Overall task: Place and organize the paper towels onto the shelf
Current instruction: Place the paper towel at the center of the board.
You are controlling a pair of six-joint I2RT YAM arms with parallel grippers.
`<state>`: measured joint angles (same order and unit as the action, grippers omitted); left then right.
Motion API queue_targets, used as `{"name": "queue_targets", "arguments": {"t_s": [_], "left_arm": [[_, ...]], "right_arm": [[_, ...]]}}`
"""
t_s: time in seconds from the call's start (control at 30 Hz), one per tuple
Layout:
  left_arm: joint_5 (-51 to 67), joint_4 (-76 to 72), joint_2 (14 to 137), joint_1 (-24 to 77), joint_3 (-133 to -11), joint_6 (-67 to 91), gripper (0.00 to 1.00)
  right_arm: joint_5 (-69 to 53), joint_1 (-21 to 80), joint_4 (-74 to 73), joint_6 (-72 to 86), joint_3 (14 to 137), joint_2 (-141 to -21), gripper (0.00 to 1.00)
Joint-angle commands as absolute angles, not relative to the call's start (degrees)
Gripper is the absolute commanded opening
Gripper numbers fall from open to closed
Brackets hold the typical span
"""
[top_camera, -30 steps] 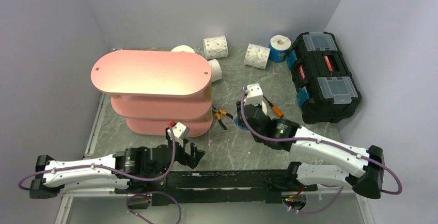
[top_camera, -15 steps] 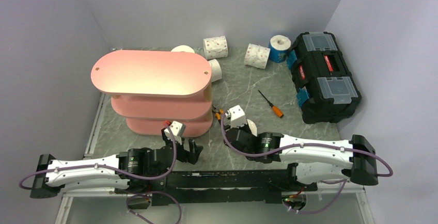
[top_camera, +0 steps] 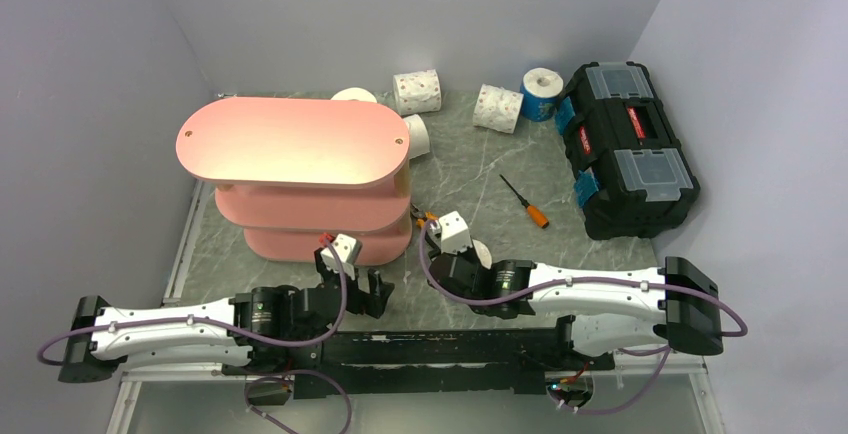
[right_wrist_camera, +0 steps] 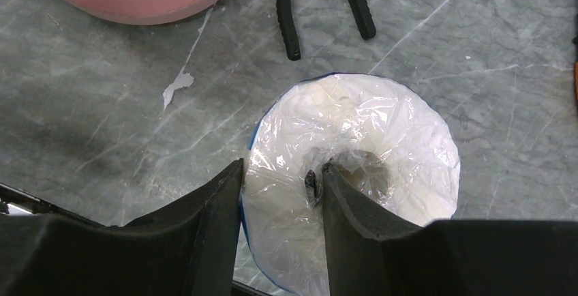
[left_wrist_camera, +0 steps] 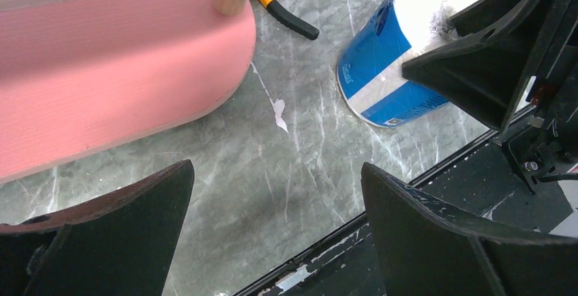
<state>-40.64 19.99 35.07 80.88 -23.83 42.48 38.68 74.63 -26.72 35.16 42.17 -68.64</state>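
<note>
The pink three-tier shelf [top_camera: 290, 139] stands at the left of the table, its lowest board [left_wrist_camera: 102, 57] in the left wrist view. My right gripper [right_wrist_camera: 282, 166] is shut on a blue-wrapped paper towel roll [right_wrist_camera: 382, 125], one finger in the core and one outside the wall. That roll [left_wrist_camera: 382, 71] stands upright near the table's front edge, right of the shelf. My left gripper [left_wrist_camera: 276, 166] is open and empty, low over the table beside the shelf's front corner. At the back lie two speckled rolls [top_camera: 417, 91] [top_camera: 497, 107], another blue roll [top_camera: 541, 94] and two white rolls [top_camera: 352, 95] [top_camera: 417, 136].
A black toolbox [top_camera: 625, 149] sits at the right. An orange-handled screwdriver [top_camera: 525, 201] lies mid-table, and pliers [top_camera: 425, 222] lie just right of the shelf's base. Walls close in the left, back and right sides.
My right arm has pulled back and to the left from mid-table toward the front edge, carrying the blue roll. The left arm has hardly moved.
</note>
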Motion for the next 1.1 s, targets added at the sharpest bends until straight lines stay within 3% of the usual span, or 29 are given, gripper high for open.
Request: {"name": "queue_targets", "arguments": {"t_s": [0.0,0.1,0.23,0.43,0.73,0.93,1.07], "left_arm": [[-41.9,19.3,34.8,81.3,-25.0,44.2,0.99],[-41.6,19.0,34.7,81.2,-24.7,44.5,0.99],[-41.8,19.4,34.5,81.3,-24.6,44.8,0.99],[-43.2,20.8,34.4,81.3,-24.8,46.2,0.99],[-46.7,20.7,30.9,81.3,-21.7,50.9,1.00],[-52.2,29.8,30.5,81.2,-21.8,65.2,0.99],[-52.2,30.7,31.7,81.2,-22.8,66.2,0.99]], "right_arm": [[39.5,74.9,-24.1,37.3,42.0,-68.5,0.44],[40.0,75.0,-25.4,38.4,42.4,-68.9,0.70],[42.4,75.5,-27.6,40.3,43.5,-67.3,0.83],[46.8,76.2,-28.2,40.1,44.1,-58.7,0.91],[56.5,73.5,-35.0,52.7,44.0,-45.4,1.00],[42.5,55.4,-41.2,57.6,46.6,-47.4,1.00],[39.0,52.0,-39.9,55.5,47.5,-49.5,1.00]]}}
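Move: My right hand's fingers already grip the left wall of the blue-wrapped paper towel, one fingertip in its core; its middle is about 4 cm to the right, 1 cm ahead and 3 cm below. From this hand, the pliers lie some 14 cm ahead and 2 cm left, the screwdriver about 22 cm ahead and 16 cm right, both 7 cm lower. From my left hand, the paper towel is roughly 19 cm right, 3 cm ahead and 6 cm lower. I spread my right fingers from the wall of the paper towel until wide open, pull them up out of the core about 10 cm, then swing away to the right some 11 cm and about 6 cm forward, sinking slightly at the end. The hand turns clockwise some 35 degrees while its left side rises. Late on, my open, empty left hand eases about 3 cm left, away from the paper towel. ##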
